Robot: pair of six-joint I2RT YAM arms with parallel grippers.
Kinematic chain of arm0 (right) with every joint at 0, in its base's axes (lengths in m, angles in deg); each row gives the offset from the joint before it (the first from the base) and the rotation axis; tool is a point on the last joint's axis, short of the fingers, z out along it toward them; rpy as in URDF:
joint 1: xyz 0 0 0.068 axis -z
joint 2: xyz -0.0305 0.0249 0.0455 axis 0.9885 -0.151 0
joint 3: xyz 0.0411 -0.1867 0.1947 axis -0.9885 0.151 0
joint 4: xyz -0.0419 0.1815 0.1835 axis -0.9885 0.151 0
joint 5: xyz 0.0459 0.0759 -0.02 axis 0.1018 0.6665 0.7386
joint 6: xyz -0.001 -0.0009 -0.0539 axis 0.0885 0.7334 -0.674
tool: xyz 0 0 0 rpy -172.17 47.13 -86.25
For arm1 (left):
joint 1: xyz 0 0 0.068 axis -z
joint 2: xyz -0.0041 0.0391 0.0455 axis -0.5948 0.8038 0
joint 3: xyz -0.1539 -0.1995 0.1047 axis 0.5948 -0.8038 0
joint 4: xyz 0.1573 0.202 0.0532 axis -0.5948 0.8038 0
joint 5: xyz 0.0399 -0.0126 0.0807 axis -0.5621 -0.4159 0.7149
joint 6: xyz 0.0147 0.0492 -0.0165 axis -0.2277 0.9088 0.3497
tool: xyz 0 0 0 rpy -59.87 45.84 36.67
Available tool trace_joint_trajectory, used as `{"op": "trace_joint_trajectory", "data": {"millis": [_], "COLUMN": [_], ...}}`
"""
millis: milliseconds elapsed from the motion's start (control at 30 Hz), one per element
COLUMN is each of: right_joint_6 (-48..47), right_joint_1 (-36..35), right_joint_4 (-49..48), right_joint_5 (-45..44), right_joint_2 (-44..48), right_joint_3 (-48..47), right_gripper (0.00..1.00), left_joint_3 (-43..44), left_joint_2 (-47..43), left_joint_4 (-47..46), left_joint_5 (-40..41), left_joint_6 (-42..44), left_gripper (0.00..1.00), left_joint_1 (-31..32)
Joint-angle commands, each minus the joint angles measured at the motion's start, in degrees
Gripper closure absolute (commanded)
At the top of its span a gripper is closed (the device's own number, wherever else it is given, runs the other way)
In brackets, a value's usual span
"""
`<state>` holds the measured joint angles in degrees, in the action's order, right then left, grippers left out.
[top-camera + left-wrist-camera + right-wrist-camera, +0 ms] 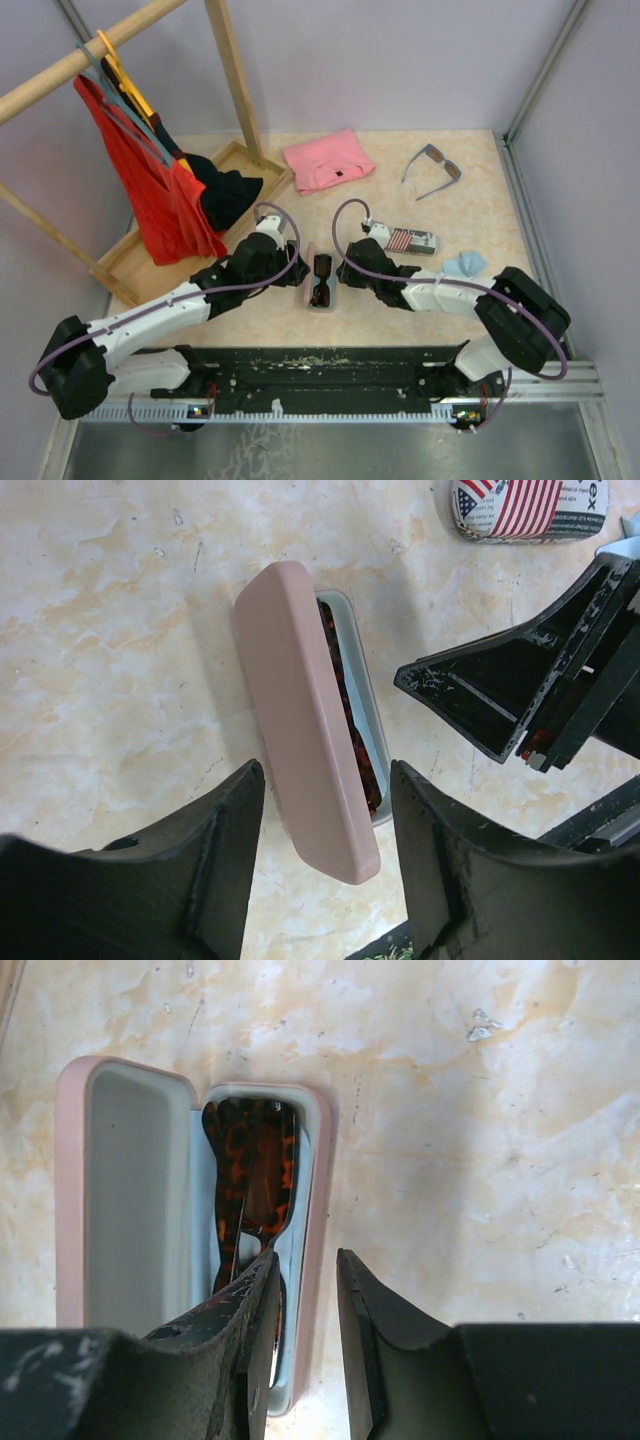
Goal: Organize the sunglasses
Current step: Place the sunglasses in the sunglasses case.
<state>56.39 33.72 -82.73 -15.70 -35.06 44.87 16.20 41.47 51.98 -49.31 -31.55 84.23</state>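
The brown-framed sunglasses (250, 1165) lie folded inside an open pink case (318, 1190), whose lid (300, 710) stands raised on edge. My left gripper (322, 770) is open and straddles the near end of that lid, with table showing on both sides of it. My right gripper (306, 1258) is open by a narrow gap. One finger hangs over the case's inside and the other outside its right wall. In the top view both grippers flank the case (322, 300). The grey-blue sunglasses (432, 170) lie unfolded at the back right.
A flag-patterned case (410, 240) and a light blue cloth (465, 265) lie right of the pink case. A folded pink garment (328, 160) is at the back. A wooden rack with hanging clothes (160, 190) stands on a wooden tray (125, 265) on the left.
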Motion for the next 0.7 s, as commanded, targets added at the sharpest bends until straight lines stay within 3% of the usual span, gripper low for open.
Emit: {"op": "trace_joint_trajectory", "data": {"millis": [0, 267, 500, 667], "right_joint_6": [-2.5, -4.5, -3.9, -3.7], "right_joint_1": [-0.2, 0.0, 0.9, 2.1], "right_joint_4": [3.4, 6.8, 4.5, 1.9], "right_joint_5": [-3.3, -2.2, 1.2, 5.1], "right_joint_2": [1.2, -2.9, -5.4, -6.4], "right_joint_3": [-2.9, -6.0, -5.7, -5.0], "right_gripper": [0.72, 0.90, 0.99, 1.00], "left_joint_3": [2.7, 3.7, 2.8, 2.7], "left_joint_2": [0.5, 0.0, 5.5, 8.3], "left_joint_4": [0.3, 4.7, 1.1, -2.4], "left_joint_5": [0.4, 7.1, 3.9, -0.8], "left_joint_6": [1.9, 2.8, 4.6, 5.3], "left_gripper": [0.44, 0.62, 0.85, 0.92], "left_joint_1": [-0.4, -0.9, -2.4, -2.5]}}
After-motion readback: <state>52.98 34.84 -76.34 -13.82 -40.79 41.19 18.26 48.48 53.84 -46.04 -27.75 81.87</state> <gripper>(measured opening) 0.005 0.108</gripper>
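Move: Just right of the left hand, about 2 cm off and 8 cm below, stands the raised lid of the open sunglasses case; the brown sunglasses already lie in the base, some 5 cm to that hand's right, level with it and 10 cm down. From the right hand the case base with the sunglasses is about 5 cm left, 1 cm back and 4 cm lower, while the flag-print case lies roughly 17 cm to its right and 11 cm farther out. Closing from well open to nearly shut, the left hand swings about 2 cm left and 2 cm forward to the outer side of the raised lid, rising slightly before sinking, some 3 cm lower in all, its left side rolling up a little. The right hand shuts its slightly open fingers as it sinks about 3 cm and eases 1 cm right, beside the base's right edge. ##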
